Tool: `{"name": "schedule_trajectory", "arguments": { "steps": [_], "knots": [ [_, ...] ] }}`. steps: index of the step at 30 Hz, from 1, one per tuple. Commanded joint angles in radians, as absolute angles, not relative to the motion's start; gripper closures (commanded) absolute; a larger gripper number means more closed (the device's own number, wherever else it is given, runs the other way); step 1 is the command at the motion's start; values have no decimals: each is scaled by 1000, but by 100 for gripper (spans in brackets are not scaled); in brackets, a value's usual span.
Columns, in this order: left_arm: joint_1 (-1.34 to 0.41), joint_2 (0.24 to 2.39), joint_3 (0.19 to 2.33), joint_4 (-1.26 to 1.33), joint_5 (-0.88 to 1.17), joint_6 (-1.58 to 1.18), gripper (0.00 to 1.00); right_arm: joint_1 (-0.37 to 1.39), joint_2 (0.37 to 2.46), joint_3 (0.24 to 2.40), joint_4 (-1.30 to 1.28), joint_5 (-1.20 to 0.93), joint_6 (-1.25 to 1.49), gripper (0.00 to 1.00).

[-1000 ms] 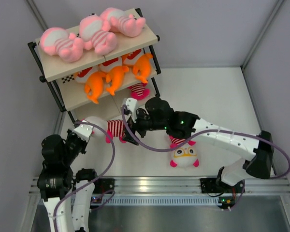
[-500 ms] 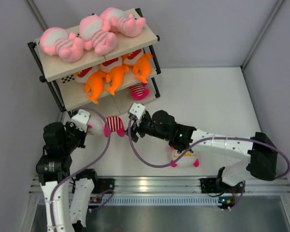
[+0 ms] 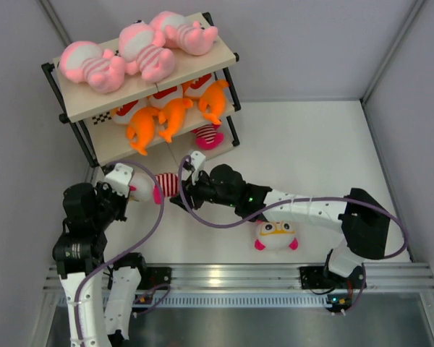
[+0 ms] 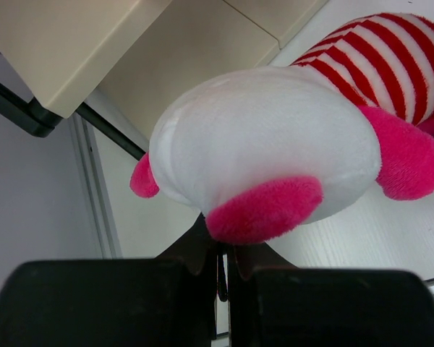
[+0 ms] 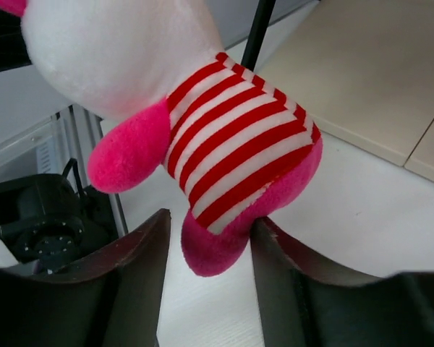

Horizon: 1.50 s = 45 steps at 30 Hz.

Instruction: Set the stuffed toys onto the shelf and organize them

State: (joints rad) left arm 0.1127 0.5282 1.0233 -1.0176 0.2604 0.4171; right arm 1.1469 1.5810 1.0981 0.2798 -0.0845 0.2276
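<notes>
A white-headed stuffed toy in a red-striped shirt (image 3: 168, 184) (image 4: 267, 144) (image 5: 239, 144) hangs just in front of the shelf (image 3: 94, 101). My left gripper (image 3: 130, 189) (image 4: 224, 249) is shut at the toy's head, beside a pink ear. My right gripper (image 3: 179, 194) (image 5: 211, 217) is open around the toy's pink leg; one finger touches it, and a gap remains at the other. On the shelf, three pink toys (image 3: 141, 50) lie on the top board and three orange ones (image 3: 170, 112) on the middle board. Another striped toy (image 3: 208, 135) lies on the lowest board.
A third striped toy (image 3: 276, 235) lies face up on the white table, under my right forearm. The shelf's black legs (image 3: 235, 134) and lowest beige board (image 5: 362, 72) stand close behind the held toy. Grey walls close in the left, the back and the right.
The left gripper has held the striped toy in place, near the shelf. The right arm has moved to the left, and its jaws have narrowed around the toy's leg.
</notes>
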Motion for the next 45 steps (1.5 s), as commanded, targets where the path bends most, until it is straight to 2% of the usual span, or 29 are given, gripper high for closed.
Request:
{"name": "schedule_trajectory", "arguments": {
  "steps": [1,2,4,5,7,8,9,11,12,14,21,27,35,45],
  "knots": [
    [114,522,1068,-997,256,393,100,1141,1641,1200,301,-91,330,54],
    [114,520,1065,-997,252,391,100,1141,1649,1204,301,-80,343,70],
    [114,511,1054,-999,230,390,100,1138,1664,1215,296,-80,392,93],
    [114,508,1049,-1003,226,390,100,1132,1667,1219,284,-80,415,100],
    [113,488,1032,-1006,197,397,97,1123,1672,1224,273,-101,478,100],
    [114,479,1023,-1005,187,400,74,1114,1675,1220,256,-119,500,100],
    [114,462,1017,-1005,173,409,57,1108,1675,1218,244,-129,521,100],
    [114,446,999,-1005,138,417,38,1097,1667,1207,213,-146,570,100],
    [112,436,994,-1005,127,422,25,1092,1652,1181,198,-150,587,100],
    [114,423,988,-1006,92,426,18,1085,1634,1143,201,-179,652,100],
    [114,394,989,-1005,22,492,18,1043,1600,990,202,-275,880,100],
    [114,393,999,-1003,11,506,18,959,1677,908,443,-341,1090,100],
    [112,393,997,-1003,11,511,18,907,1840,1000,772,-383,1299,100],
    [112,388,996,-1005,-15,511,18,884,1954,1140,811,-305,1356,100]
  ]
}}
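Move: Lying about 8 cm to the right hand's left and 2 cm farther out, at nearly its height, is the striped-body toy, its feet nearest those open fingers. The left hand still grips it by the head, with its middle some 7 cm right and 2 cm ahead. From the right hand, the bottom shelf's free middle is about 12 cm ahead, 3 cm left and 17 cm down; the striped toy already shelved there is 17 cm ahead, 8 cm right and 15 cm down. Closing on the toy's foot end, the right hand takes it over, sinks about 11 cm while easing right and slightly back, then swings some 8 cm forward towards the bottom shelf, coming up a little and back left. Its wrist rolls about 60 degrees, forward side downward. The left fingers open, let go of the head, and that hand backs off about 5 cm, mostly left. ##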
